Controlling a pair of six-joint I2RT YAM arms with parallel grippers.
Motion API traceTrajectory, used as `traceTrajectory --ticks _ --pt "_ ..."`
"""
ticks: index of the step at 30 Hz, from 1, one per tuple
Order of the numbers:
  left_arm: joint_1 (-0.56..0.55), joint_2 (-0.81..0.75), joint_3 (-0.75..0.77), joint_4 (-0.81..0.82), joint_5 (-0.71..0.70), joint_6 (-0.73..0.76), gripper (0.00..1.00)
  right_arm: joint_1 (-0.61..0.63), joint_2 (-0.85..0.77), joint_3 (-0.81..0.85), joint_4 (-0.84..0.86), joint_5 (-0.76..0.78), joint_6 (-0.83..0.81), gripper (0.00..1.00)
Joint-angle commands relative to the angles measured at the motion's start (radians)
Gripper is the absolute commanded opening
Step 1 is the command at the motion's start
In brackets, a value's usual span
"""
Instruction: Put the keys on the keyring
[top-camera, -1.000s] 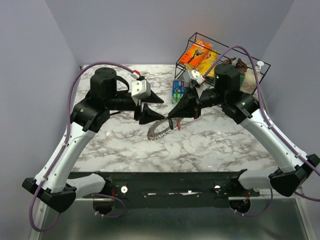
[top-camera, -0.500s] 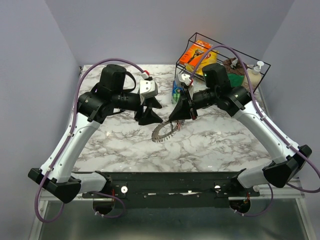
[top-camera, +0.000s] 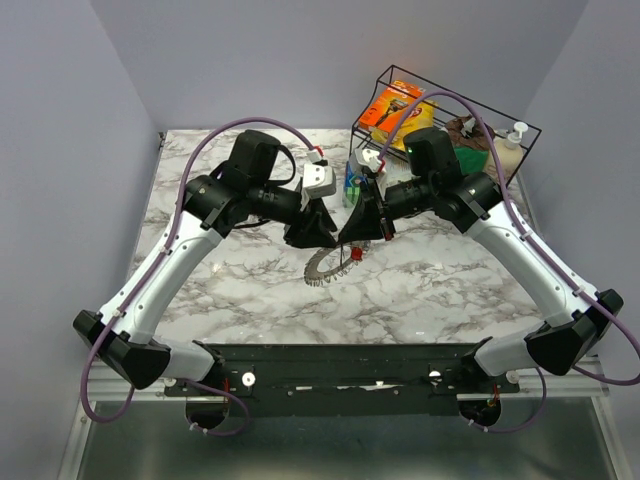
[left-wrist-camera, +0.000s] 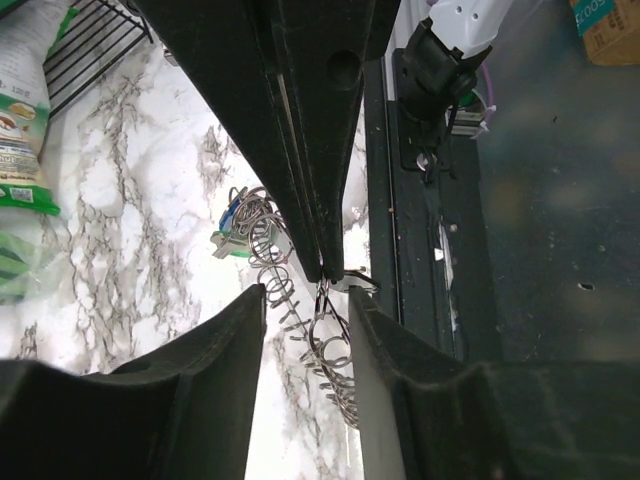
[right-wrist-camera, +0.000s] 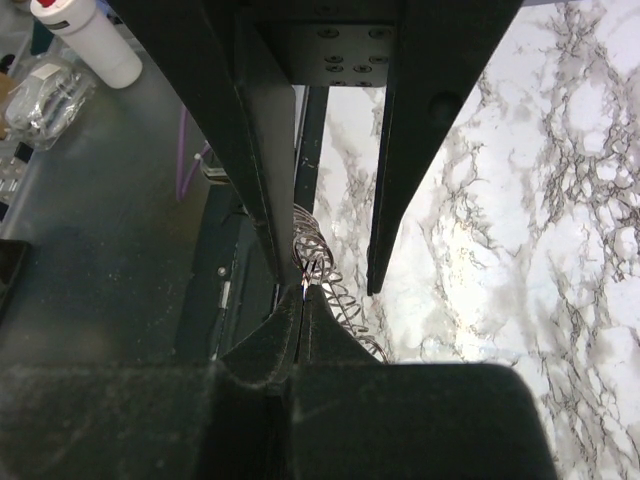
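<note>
The keyring (top-camera: 322, 268), a long coiled wire bent into a loop, hangs tilted high above the marble table (top-camera: 430, 290). A red-headed key (top-camera: 355, 255) shows at its right end. My right gripper (top-camera: 350, 240) is shut on the keyring's wire; in the right wrist view its tips (right-wrist-camera: 303, 292) pinch thin wire. My left gripper (top-camera: 318, 228) stands open, and in the left wrist view (left-wrist-camera: 306, 295) its jaws straddle the keyring (left-wrist-camera: 300, 315) and the right gripper's tips. Blue and green key heads (left-wrist-camera: 228, 238) show at the ring's far side.
A black wire basket (top-camera: 520, 125) at the back right holds an orange package (top-camera: 395, 105) and a white pump bottle (top-camera: 512, 140). A green and blue box (top-camera: 354, 182) stands in front of it, close behind both grippers. A green packet (left-wrist-camera: 22, 120) lies by the basket.
My left arm has swung right until its jaws straddle the keyring beside the right gripper, and the jaws have narrowed. The right arm moved slightly down, carrying the ring with it.
</note>
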Motion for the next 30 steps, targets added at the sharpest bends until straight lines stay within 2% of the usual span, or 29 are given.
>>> traceTrajectory --ticks 1,2,3,6,13,17,18,22,25,30 --pt "-0.012 0.003 0.011 -0.007 0.011 0.004 0.35 0.0 -0.006 0.021 0.002 -0.007 -0.004 0.01" --pt "-0.012 0.006 0.011 -0.01 0.009 0.006 0.31 0.0 -0.006 0.022 0.003 -0.008 -0.004 0.01" --pt "-0.012 0.006 0.013 -0.01 0.009 0.007 0.21 0.002 -0.005 0.022 0.003 -0.008 -0.004 0.01" --pt "-0.013 0.011 0.019 -0.012 0.007 0.004 0.02 0.0 -0.003 0.021 0.005 -0.008 -0.004 0.01" --pt "-0.013 -0.005 0.01 0.029 -0.009 -0.014 0.0 0.0 0.0 0.019 -0.002 0.002 -0.008 0.01" --pt "-0.013 -0.04 -0.027 0.112 -0.023 -0.042 0.0 0.002 -0.013 0.013 0.029 0.034 0.016 0.04" --pt "-0.013 -0.047 -0.048 0.134 -0.029 -0.051 0.0 0.002 -0.017 0.01 0.037 0.042 0.031 0.08" --pt "-0.013 -0.106 -0.137 0.281 -0.039 -0.138 0.0 0.0 -0.06 -0.027 0.109 0.088 0.087 0.48" --pt "-0.013 -0.167 -0.243 0.448 -0.045 -0.186 0.0 0.0 -0.114 -0.077 0.198 0.163 0.154 0.64" --pt "-0.012 -0.268 -0.422 0.765 -0.065 -0.335 0.0 0.0 -0.197 -0.136 0.296 0.219 0.213 0.7"
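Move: The keyring's small metal ring hangs in the right hand's shut fingertips. For the left hand, whose half-open fingers already straddle it, it lies about 1 cm to the right, level in reach and height; for the right hand it is right at the pads. From the left hand, the black key sits some 1 cm back, 1 cm right and 2 cm below, the coil loop hangs about 1 cm back, 1 cm left and 6 cm below, and the coloured keys about 2 cm forward, 3 cm right and 4 cm below. Staying almost in place, the left hand shuts its fingers on the small ring beside the right fingertips and takes a pinch on it while the right hand still grips. The right then opens wide and lets go, easing about 1 cm forward and then drawing up some 2 cm and 1 cm to the right, away from the ring, as the left rolls about 10 degrees and keeps its pinch. ##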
